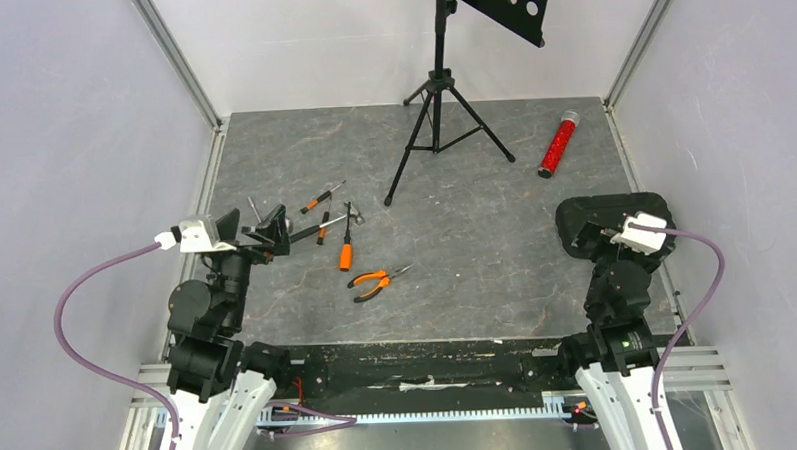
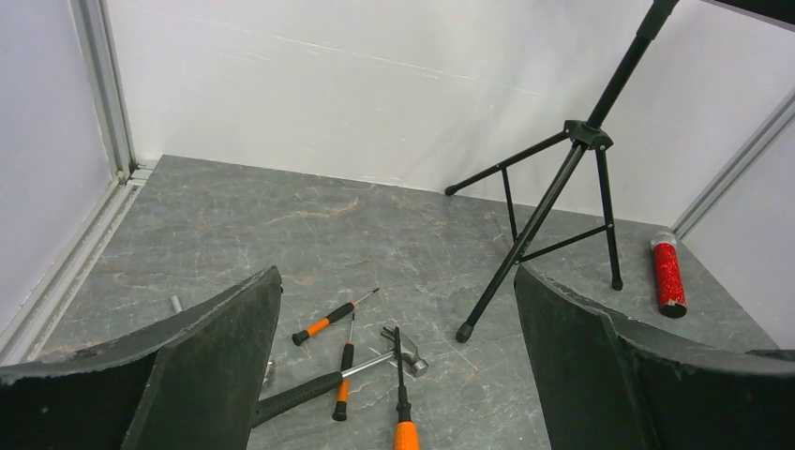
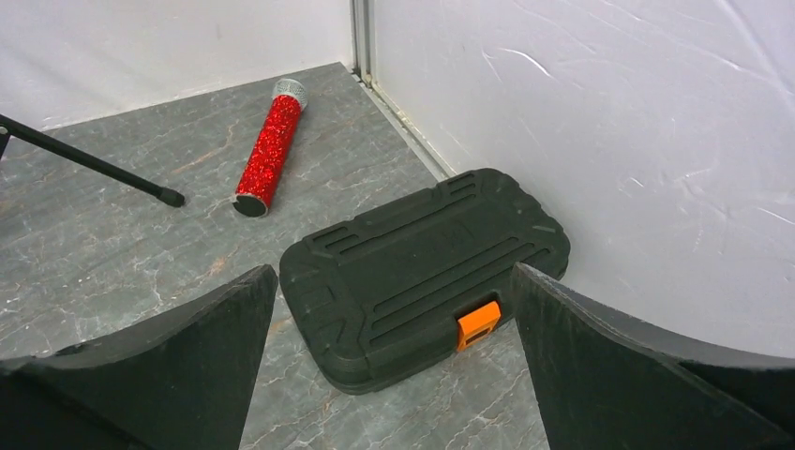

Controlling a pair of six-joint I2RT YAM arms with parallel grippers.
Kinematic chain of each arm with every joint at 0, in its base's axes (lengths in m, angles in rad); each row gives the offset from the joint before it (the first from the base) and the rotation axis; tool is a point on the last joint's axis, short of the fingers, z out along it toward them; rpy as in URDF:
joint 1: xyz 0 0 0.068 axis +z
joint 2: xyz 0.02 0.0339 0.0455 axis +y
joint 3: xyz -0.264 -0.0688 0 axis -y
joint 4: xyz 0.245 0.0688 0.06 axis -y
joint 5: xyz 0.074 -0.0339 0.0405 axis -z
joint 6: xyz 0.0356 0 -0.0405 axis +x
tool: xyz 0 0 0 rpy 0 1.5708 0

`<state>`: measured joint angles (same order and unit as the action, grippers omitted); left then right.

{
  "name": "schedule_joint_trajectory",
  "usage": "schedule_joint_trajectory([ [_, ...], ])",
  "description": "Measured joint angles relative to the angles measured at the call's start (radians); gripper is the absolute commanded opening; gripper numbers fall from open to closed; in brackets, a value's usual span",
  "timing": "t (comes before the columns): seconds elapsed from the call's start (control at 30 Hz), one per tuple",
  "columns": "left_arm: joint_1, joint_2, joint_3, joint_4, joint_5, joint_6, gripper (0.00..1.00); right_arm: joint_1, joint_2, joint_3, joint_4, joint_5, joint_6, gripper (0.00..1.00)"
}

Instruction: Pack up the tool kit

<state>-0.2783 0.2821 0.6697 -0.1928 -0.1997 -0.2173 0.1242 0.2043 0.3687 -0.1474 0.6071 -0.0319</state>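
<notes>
The tool kit's black case [image 3: 427,267] lies closed by the right wall, ribbed lid up, with its orange latch [image 3: 478,323] facing me. My right gripper [image 3: 395,269] hovers open just short of it, nothing between the fingers. The loose tools lie on the left half of the floor: a hammer [image 2: 375,364], two small orange-and-black screwdrivers [image 2: 333,317] [image 2: 345,370], a bigger orange-handled screwdriver [image 1: 346,249] and orange pliers [image 1: 379,280]. My left gripper [image 2: 397,270] is open above and on the near side of the tools, holding nothing.
A black tripod stand [image 1: 441,123] rises at the back centre, one foot [image 2: 464,332] close to the hammer head. A red glittery tube [image 1: 557,146] lies at the back right, beyond the case. White walls close in both sides.
</notes>
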Motion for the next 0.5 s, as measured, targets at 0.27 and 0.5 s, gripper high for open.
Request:
schedule_joint_trajectory([
  [0.27, 0.000, -0.005, 0.000, 0.000, -0.005, 0.000, 1.00, 0.000, 0.150, 0.106, -0.081, -0.016, 0.084, 0.98],
  [0.5, -0.006, -0.029, 0.000, -0.022, -0.009, 0.000, 1.00, 0.000, 0.513, 0.283, -0.196, -0.083, 0.140, 0.98],
])
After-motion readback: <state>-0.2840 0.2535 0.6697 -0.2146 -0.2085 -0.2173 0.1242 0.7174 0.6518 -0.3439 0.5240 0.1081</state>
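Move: The tool box, lid shut, lies about 12 cm ahead of the right hand, 7 cm to its right and some 20 cm below. Its orange latch is on the near side, roughly 4 cm ahead and 9 cm right. The red microphone lies some 41 cm ahead, almost straight out; the nearest tripod foot stands about 37 cm ahead and 14 cm left. From the left hand, the tool box is roughly 78 cm right, 12 cm ahead and 31 cm lower. Forward, gathering speed, the right hand reaches about 5 cm out towards the tool box, drifting a little to its left and starting to sink only late. Meanwhile the wrist tips the nearly level fingers downward by some 20 degrees. The fingers stay wide open, well above the lid and touching nothing. ##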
